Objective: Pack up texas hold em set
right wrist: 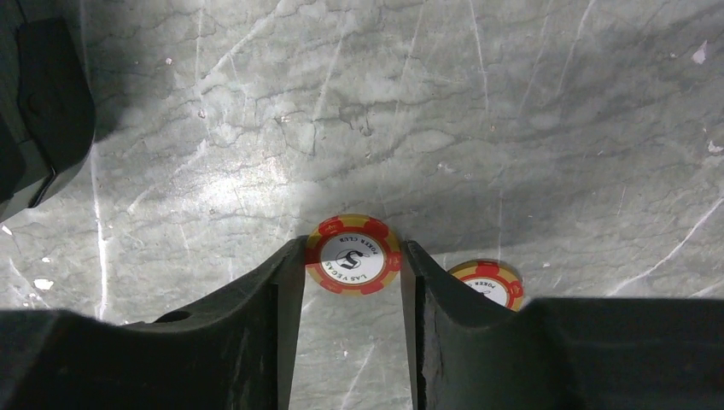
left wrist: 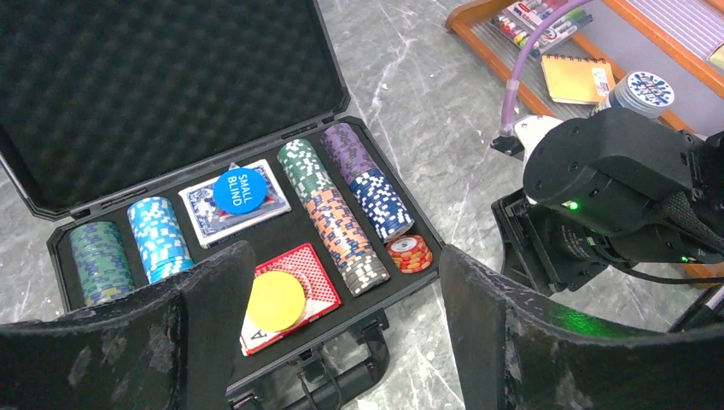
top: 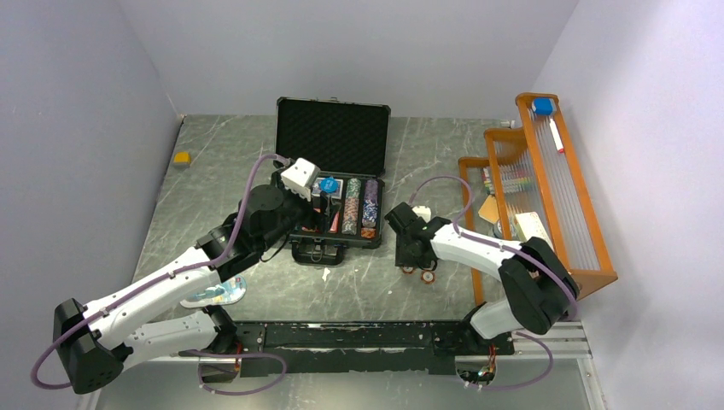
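The black briefcase [top: 333, 137] lies open at the table's middle, its foam lid [left wrist: 171, 85] upright. Inside are rows of striped chips [left wrist: 329, 213], a short red-yellow stack [left wrist: 410, 253], a blue deck under a blue "SMALL BLIND" disc [left wrist: 242, 190], and a red deck [left wrist: 320, 273] under a yellow disc [left wrist: 276, 301]. My left gripper [top: 320, 209] hangs open and wide above the case's front edge, holding nothing. Right of the case, my right gripper [right wrist: 353, 265] is closing on a red-yellow poker chip [right wrist: 353, 254] at table level. A second such chip [right wrist: 488, 280] lies beside its right finger.
An orange wooden rack [top: 546, 188] with markers, a notebook and a jar stands along the right side. A blue-white blister pack [top: 218, 293] lies under my left arm. A small yellow object [top: 181, 157] sits at the far left.
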Controlling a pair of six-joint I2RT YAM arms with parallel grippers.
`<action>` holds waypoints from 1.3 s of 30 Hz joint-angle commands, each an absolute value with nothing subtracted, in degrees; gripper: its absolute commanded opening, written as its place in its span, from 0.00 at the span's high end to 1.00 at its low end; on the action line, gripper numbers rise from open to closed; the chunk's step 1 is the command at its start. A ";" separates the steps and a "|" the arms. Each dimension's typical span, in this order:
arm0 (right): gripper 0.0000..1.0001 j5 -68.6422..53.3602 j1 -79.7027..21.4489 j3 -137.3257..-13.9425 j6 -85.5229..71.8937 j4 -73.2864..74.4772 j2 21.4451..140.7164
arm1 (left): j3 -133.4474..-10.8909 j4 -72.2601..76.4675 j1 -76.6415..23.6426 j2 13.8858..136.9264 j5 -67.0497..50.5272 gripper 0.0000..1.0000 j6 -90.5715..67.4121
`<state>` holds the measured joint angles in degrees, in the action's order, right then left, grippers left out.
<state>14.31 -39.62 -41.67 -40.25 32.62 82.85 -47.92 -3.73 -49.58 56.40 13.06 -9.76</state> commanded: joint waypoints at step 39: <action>0.54 19.70 -30.85 -32.51 -56.12 42.58 64.51 | -47.59 -4.47 -49.44 55.60 14.06 0.16 -10.95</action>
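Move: The right gripper already has the first red chip between its fingertips, down at the table. The second red chip lies about 6 cm to its right and 3 cm back, at the same height. The orange chips in the case are some 12 cm left and 11 cm ahead; the rack's wooden rail runs about 20 cm to the right, level with the hand. From the left gripper, the second chip is roughly 31 cm right, 8 cm back and 25 cm below. Keep the right gripper's pinch on the red chip, lift it some 4 to 5 cm while swinging right about 7 cm towards the second red chip, turning the hand roughly 25 degrees clockwise. Then draw back and sink over the second chip, stopping about 2 cm above the starting height with the grip unchanged. ##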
